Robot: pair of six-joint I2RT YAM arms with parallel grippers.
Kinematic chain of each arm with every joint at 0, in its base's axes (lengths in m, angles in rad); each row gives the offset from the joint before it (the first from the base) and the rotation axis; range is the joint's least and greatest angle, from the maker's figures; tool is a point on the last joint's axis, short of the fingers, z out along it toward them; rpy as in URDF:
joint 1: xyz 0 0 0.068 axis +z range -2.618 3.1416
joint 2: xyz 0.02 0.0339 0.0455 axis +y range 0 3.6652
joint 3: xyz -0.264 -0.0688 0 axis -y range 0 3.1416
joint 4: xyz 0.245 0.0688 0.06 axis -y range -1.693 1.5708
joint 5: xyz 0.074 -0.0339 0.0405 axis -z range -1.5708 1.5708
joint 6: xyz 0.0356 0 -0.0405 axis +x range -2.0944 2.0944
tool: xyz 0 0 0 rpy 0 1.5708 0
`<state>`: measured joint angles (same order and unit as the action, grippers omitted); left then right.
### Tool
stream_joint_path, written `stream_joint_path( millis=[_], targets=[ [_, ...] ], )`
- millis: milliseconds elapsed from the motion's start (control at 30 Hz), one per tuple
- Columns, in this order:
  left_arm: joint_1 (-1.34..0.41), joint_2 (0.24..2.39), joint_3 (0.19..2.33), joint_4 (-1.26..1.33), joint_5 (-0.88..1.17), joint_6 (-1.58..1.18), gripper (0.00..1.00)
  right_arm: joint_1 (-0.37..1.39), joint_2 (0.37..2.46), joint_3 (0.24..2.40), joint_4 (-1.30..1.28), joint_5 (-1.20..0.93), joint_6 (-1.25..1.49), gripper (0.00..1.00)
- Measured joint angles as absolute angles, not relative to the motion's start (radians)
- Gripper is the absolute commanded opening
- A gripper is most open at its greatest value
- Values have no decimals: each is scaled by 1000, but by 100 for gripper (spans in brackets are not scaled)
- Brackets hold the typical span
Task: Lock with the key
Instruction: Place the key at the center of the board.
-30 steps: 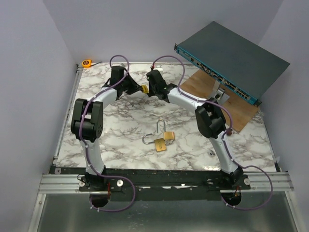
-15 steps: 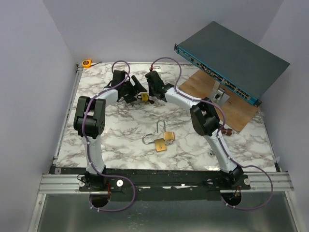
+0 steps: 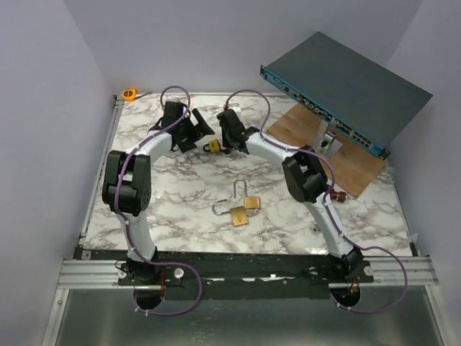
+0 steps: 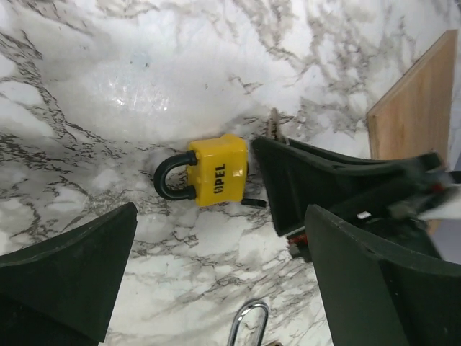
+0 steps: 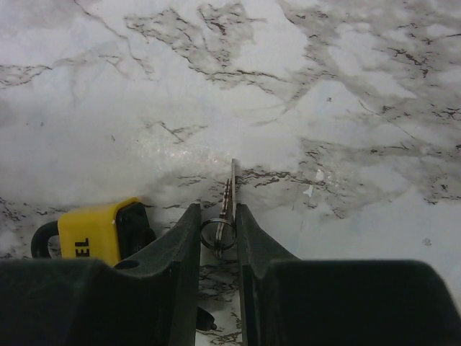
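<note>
A yellow padlock (image 3: pixel 214 146) with a black shackle lies flat on the marble table, free of both grippers. In the left wrist view the padlock (image 4: pixel 216 170) rests ahead of my open left gripper (image 4: pixel 220 245), shackle pointing left. My left gripper (image 3: pixel 191 133) stands just left of it, nothing between its fingers. My right gripper (image 3: pixel 229 137) is just right of the lock, shut on a silver key (image 5: pixel 229 189) with a small ring. The key's blade sticks out past the fingertips (image 5: pixel 189 216), beside the padlock (image 5: pixel 90 234). The key's tip (image 4: pixel 274 122) points away from the lock.
Two brass padlocks (image 3: pixel 241 209) with silver shackles lie mid-table; one shackle (image 4: pixel 248 321) shows under my left gripper. A blue-grey rack device (image 3: pixel 346 79) leans over a wooden board (image 3: pixel 338 144) at the back right. An orange tape measure (image 3: pixel 130 94) sits at the back left corner.
My left gripper went from shut at the yellow padlock to wide open and drew back left. The padlock dropped from between the grippers onto the table. The right gripper kept the key.
</note>
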<state>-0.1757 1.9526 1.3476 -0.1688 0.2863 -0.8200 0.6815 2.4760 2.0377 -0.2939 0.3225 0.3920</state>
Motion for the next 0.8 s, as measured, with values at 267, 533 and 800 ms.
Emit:
stream_joint_path(
  millis=[267, 533, 800],
  targets=[
    [-176, 1747, 1318, -197, 194, -767, 98, 688, 2446, 1989, -286, 304, 402, 63],
    [-179, 1612, 1218, -190, 190, -746, 98, 691, 2391, 1981, -299, 298, 400, 69],
    [-209, 1468, 1092, -189, 192, -744, 98, 693, 2120, 1798, -331, 309, 428, 65]
  ],
)
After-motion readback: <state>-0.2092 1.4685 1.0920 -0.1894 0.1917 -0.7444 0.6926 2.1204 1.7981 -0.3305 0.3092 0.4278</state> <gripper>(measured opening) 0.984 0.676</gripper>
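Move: The key is right at the right hand's fingertips, its ring still pinched between them, its middle about 1 cm farther out and 1 cm lower. The yellow padlock lies some 4 cm to that hand's left and 1 cm nearer the base, with its black cover about 3 cm back and 1 cm left of the hand; the silver shackle is roughly 15 cm back and 4 cm right. From the open left hand, the key is about 6 cm right, 2 cm ahead and 6 cm below. The key is let go onto the marble beside the padlock: the right fingers open around its ring while the hand eases back about 1 cm low over the table, then the hand climbs some 10 cm, drawing back and a little right, away from the key. Meanwhile the left hand, already open, lifts off above the padlock about as high, then pulls back towards its base, its fingers tipping up. ##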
